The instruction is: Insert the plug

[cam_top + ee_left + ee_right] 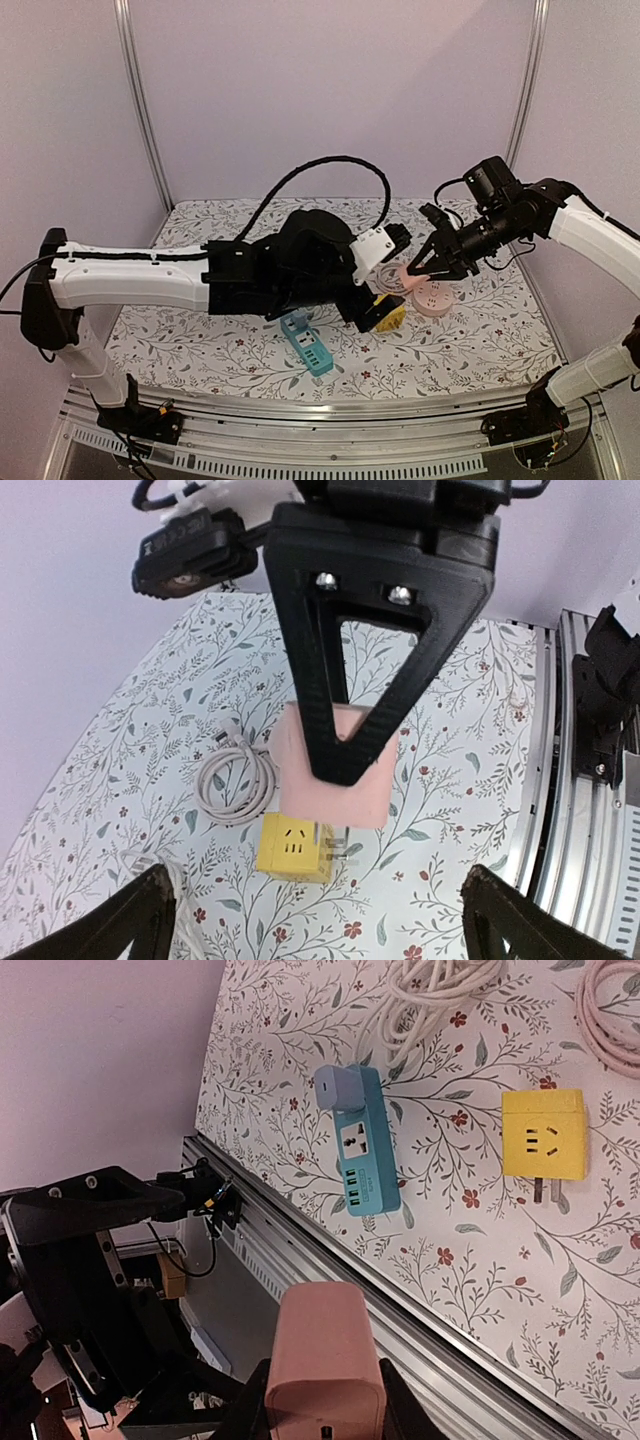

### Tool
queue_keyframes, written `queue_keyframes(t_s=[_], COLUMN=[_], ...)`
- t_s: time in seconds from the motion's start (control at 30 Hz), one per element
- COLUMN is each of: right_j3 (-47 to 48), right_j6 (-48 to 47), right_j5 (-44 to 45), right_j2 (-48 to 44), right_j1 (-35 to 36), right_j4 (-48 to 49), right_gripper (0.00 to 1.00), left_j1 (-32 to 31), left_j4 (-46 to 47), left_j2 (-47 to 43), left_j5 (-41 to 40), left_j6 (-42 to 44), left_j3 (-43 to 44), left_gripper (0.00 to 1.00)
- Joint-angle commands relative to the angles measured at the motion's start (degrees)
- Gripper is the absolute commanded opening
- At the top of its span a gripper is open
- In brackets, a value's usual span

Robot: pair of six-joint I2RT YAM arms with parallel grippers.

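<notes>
The plug is a pink block [325,1365] with my right gripper [325,1405] shut on it, one finger on each side. In the left wrist view the same plug [350,790] hangs from the right gripper's black fingers [330,730], just above a yellow cube socket [295,848] lying on the table with its prongs pointing right. A blue power strip [362,1145] lies nearer the front edge with a small lilac plug [337,1088] in one end. My left gripper [318,905] stands wide open and holds nothing. From above, both grippers [398,243] [420,268] meet over the table's middle.
A coiled white cable [237,780] lies left of the yellow cube [385,315]. A pink cable coil [435,297] lies under the right gripper. The blue strip [307,343] is near the metal front rail [330,410]. Walls close in the back and sides.
</notes>
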Motion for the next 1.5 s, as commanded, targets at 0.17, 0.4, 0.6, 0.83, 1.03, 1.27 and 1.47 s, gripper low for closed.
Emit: queue_keyframes(t_s=[0.17, 0.4, 0.6, 0.83, 1.03, 1.27, 1.47], right_j3=[7.20, 7.05, 7.03, 3.77, 0.94, -2.65, -2.99], right_j6=[-3.99, -3.31, -3.65, -3.42, -1.87, -0.71, -0.48], right_j5=[6.52, 10.83, 14.20, 13.18, 14.06, 14.76, 15.11], right_j2=[6.04, 10.03, 10.42, 10.77, 8.73, 5.88, 5.09], right_j1=[0.82, 2.45, 2.46, 2.56, 2.49, 2.53, 2.58], right_j4=[-1.29, -0.94, -2.71, -0.47, 0.67, 0.62, 0.54], right_gripper=[0.00, 0.00, 0.00, 0.00, 0.00, 0.00, 0.00], left_j1=[2.02, 7.71, 14.42, 17.05, 18.98, 23.20, 24.23], left_j4=[-5.44, -10.47, -11.95, -12.95, -13.05, -13.06, -17.17], left_j2=[-11.16, -16.03, -13.50, -8.84, -5.06, -2.02, 1.83], left_j5=[-8.61, -8.72, -3.28, 2.11, 9.63, 12.83, 14.27], left_j6=[-11.06, -17.83, -16.56, -11.65, -7.85, -5.62, -1.91], left_j3=[-8.73, -15.34, -18.40, -18.67, -19.34, -18.41, -15.52], left_gripper=[0.97, 0.85, 0.81, 0.80, 0.79, 0.74, 0.69])
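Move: The blue plug on the far end of the teal strip lies about 10 cm ahead of the left gripper, 15 cm to its left and 21 cm below. From that gripper the strip's middle is some 4 cm ahead and 12 cm left, the white cable about 19 cm ahead and 9 cm left. The right gripper, holding the pink plug, has the yellow socket some 9 cm ahead, 1 cm left and 21 cm below; the round socket is roughly 14 cm ahead and 8 cm right. Sweep the empty left gripper left about 17 cm and somewhat forward, away from the pink plug, then sink it about 17 cm to the blue plug, tipping its fingers steeply down and narrowing them partway so they flank that plug. Meanwhile keep the right grip on the pink plug, easing it forward, then down towards the yellow socket with the fingers tipping further down. ##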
